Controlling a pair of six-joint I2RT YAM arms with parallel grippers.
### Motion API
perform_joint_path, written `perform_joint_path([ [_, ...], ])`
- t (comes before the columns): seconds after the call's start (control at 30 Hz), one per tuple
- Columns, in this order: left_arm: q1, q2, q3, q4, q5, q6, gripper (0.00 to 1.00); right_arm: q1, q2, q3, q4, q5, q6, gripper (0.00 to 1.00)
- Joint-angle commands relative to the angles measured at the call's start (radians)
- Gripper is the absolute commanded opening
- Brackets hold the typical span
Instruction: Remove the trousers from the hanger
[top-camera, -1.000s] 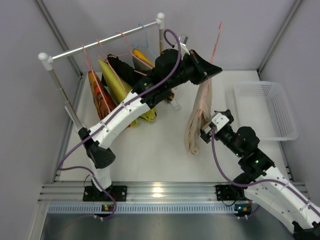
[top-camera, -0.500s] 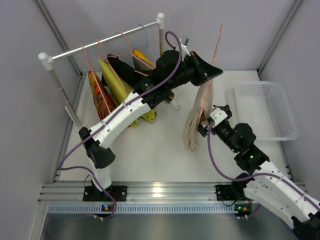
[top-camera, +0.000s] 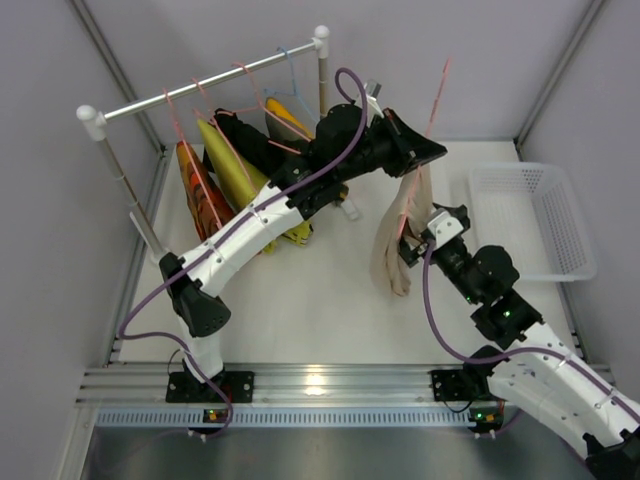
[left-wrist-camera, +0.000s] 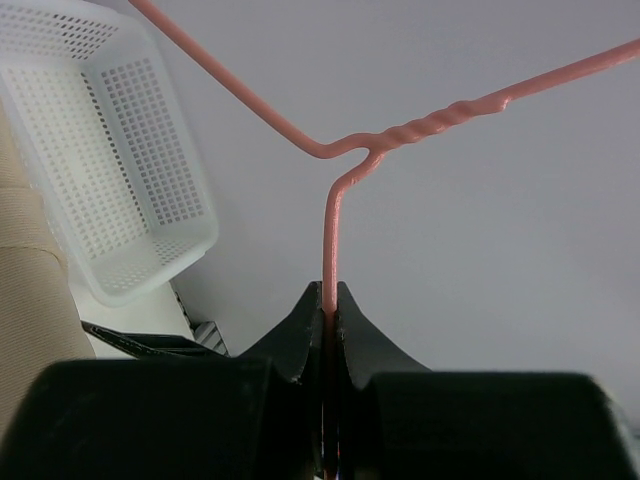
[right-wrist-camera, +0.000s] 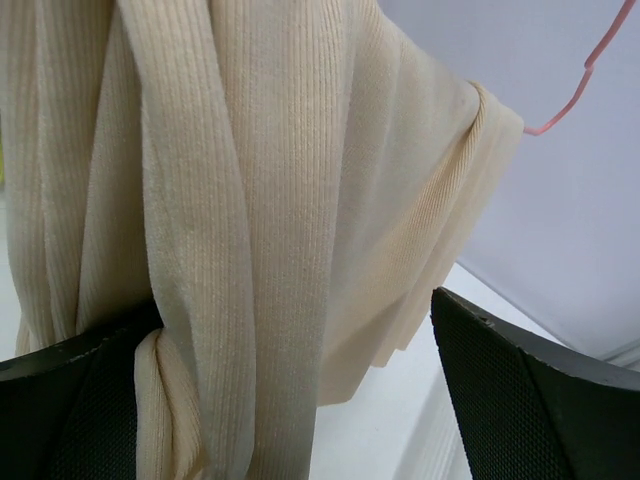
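Note:
The pale beige trousers hang folded over a pink wire hanger held up in the air right of the rack. My left gripper is shut on the hanger's wire stem, its jaws pinched tight around it. My right gripper is open and pushed up against the hanging cloth. In the right wrist view the ribbed beige trousers fill the gap between its two spread fingers. Orange-red patterned trousers hang on the rack at the left.
A white clothes rail on two posts carries more pink hangers with yellow and black garments. A white perforated basket stands on the table at the right, also seen in the left wrist view. Grey walls enclose the cell.
My right gripper has moved up and forward to the beige trousers, which now lie between its fingers. The left gripper with the hanger has barely moved.

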Motion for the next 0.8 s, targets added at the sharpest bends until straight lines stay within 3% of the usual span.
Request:
perform_joint_path([
  [0.0,0.004,-0.066,-0.010,0.121,0.030,-0.030,0.00,0.021,0.014,0.043,0.091,-0.021,-0.003,0.99],
  [0.1,0.004,-0.069,-0.022,0.122,0.041,-0.033,0.00,0.021,0.029,0.050,0.101,-0.033,-0.004,0.75],
  [0.13,0.004,-0.070,-0.025,0.122,0.046,-0.035,0.00,0.021,0.034,0.053,0.098,-0.031,0.000,0.59],
  [0.2,0.004,-0.075,-0.033,0.122,0.053,-0.040,0.00,0.020,0.040,0.056,0.098,-0.018,0.009,0.48],
  [0.23,0.004,-0.076,-0.034,0.127,0.058,-0.043,0.00,0.021,0.042,0.058,0.098,-0.002,0.013,0.32],
  [0.3,0.004,-0.084,-0.040,0.128,0.062,-0.044,0.00,0.018,0.042,0.060,0.094,0.016,0.020,0.21],
  [0.37,0.004,-0.092,-0.042,0.127,0.067,-0.040,0.00,0.012,0.038,0.067,0.088,0.042,0.034,0.03],
  [0.77,0.024,-0.128,-0.091,0.116,0.055,0.031,0.00,-0.040,-0.026,0.243,-0.017,0.041,0.126,0.00],
])
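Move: The trousers hang over the hanger's bar with a fold already standing between the right hand's open fingers, its middle about 3 cm ahead and 2 to the left, at the same height. The bar lies some 5 cm ahead of that hand, 2 to its right and 6 above; the white basket about 20 ahead, 25 to its right and 22 below. From the left hand, which grips the hanger's hook, the trousers are about 18 cm below, 5 to its left and 1 back. The fold of the trousers is taken by the right fingers, which go from wide open to closed on it while the hand dips about 1 cm; keeping that pinch, the hand then lifts some 7 cm, quickening, with a slight drift to the right and a small roll that raises its left side. The left hand keeps its grip on the hook, sinking about 2 cm and coming most of the way back up. ##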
